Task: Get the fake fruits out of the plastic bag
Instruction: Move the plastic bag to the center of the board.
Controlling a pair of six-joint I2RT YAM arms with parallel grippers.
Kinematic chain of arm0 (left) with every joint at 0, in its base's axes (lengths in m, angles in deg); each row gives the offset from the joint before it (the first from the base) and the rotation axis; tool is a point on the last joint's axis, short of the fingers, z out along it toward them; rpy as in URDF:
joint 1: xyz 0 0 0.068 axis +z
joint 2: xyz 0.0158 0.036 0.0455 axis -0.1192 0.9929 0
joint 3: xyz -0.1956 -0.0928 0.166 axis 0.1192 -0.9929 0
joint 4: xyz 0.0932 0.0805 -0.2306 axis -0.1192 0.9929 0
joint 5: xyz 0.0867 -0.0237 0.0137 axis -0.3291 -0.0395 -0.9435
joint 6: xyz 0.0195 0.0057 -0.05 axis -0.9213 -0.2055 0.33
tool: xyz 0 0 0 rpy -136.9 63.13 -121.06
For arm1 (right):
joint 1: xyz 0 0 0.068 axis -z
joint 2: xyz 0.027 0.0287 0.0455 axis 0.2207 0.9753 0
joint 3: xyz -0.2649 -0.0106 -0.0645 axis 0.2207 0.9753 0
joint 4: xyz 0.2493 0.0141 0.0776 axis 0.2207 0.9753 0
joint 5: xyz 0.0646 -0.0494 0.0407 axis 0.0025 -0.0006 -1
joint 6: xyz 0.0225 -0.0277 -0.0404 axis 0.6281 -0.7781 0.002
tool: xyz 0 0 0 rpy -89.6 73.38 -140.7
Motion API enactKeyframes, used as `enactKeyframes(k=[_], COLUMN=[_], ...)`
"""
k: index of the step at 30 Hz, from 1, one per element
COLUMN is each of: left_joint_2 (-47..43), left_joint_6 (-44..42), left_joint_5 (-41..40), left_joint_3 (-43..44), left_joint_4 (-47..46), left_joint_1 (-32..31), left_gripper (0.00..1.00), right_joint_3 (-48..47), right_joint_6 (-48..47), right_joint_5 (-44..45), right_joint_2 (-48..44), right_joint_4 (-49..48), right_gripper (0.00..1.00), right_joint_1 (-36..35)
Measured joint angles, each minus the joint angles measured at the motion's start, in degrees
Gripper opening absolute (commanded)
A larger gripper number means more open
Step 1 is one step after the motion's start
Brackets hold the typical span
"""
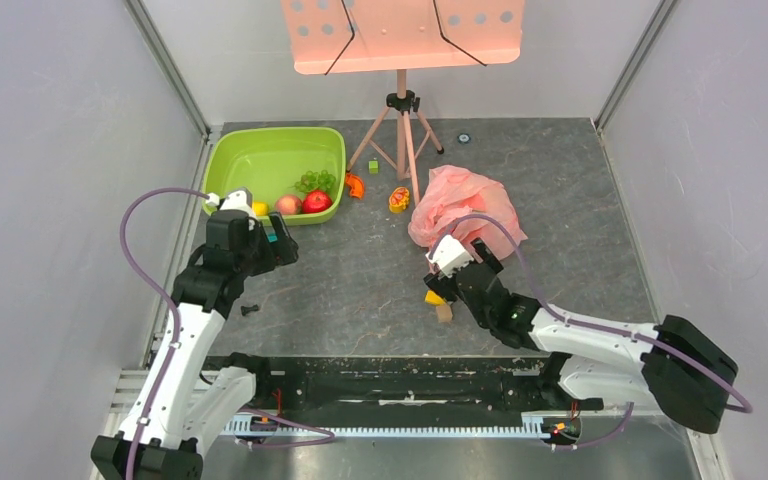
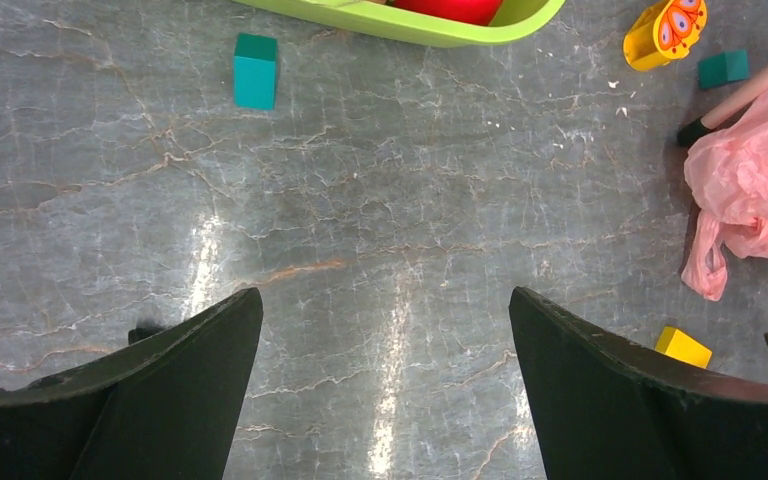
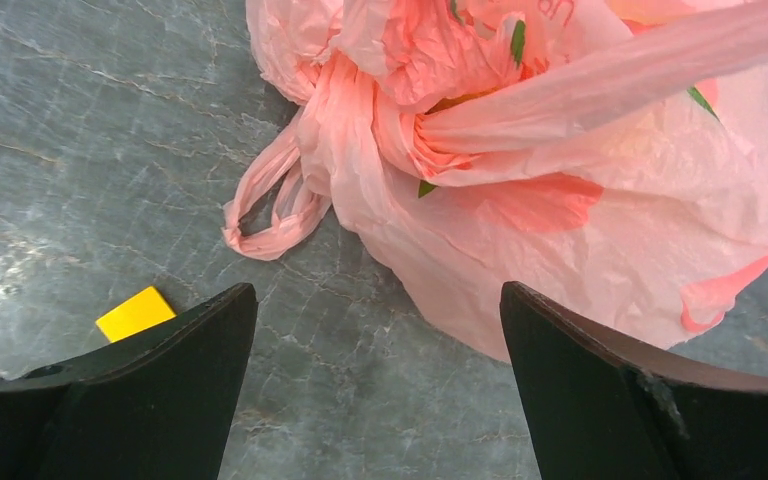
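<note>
The pink plastic bag (image 1: 465, 205) lies crumpled on the grey table right of centre, one loop handle (image 3: 260, 215) trailing toward me; what it holds is hidden. My right gripper (image 1: 442, 268) is open just short of the bag (image 3: 560, 200), with bare table between its fingers (image 3: 378, 290). Fake fruits lie in the lime-green basin (image 1: 260, 150): a red apple (image 1: 316, 201), a peach (image 1: 287, 204), a yellow fruit (image 1: 259, 208) and green grapes (image 1: 317, 181). My left gripper (image 1: 278, 243) is open and empty by the basin's near edge, over bare table (image 2: 385, 300).
A yellow cube (image 1: 433, 297) and a tan block (image 1: 444, 312) sit under the right wrist. A butterfly-printed yellow toy (image 1: 398, 199), an orange piece (image 1: 355, 186) and a green cube (image 1: 373, 166) lie by the tripod legs (image 1: 401, 130). A teal cube (image 2: 256, 70) sits near the basin.
</note>
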Motion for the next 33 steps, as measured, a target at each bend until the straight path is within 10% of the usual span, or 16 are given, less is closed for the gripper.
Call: enactKeyframes(k=[18,27,31,33], left_joint_2=[1.07,1.92,1.95,1.95], left_joint_6=[0.0,-0.02,-0.02,-0.02], left_joint_5=[1.53,2.25,2.29,2.45], left_joint_3=[-0.31,-0.35,-0.35,-0.35], left_joint_4=[-0.07,-0.2,-0.2,-0.22], left_joint_1=[0.0,0.0,0.0,0.0], left_gripper=[1.0,1.0,1.0,1.0], right_joint_3=[-8.2,-10.43,-11.1,-11.43], right_joint_6=[-10.75,-10.99,-10.38,-9.6], right_joint_5=[3.26,2.14,-0.61,-2.95], right_joint_2=[20.37,24.5,24.48,23.67], right_joint_4=[-8.55,-8.48,-7.52,-6.43], right_gripper=[0.9,0.41,0.0,0.0], right_joint_1=[2.97,7.32,7.54,7.69])
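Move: The plastic bag's middle lies about 9 cm ahead of the open right hand, 2 cm to its right and 5 cm below. The yellow block sits some 4 cm back and 4 cm left of this hand, the brown block about 7 cm back and 3 cm left, both roughly 9 cm lower. From the left hand, the bag is about 32 cm right, 5 cm ahead and 14 cm below. Right hand reaches about 6.5 cm forward, sinking 3 cm, and its fingers close, pinching the bag's gathered near side. ##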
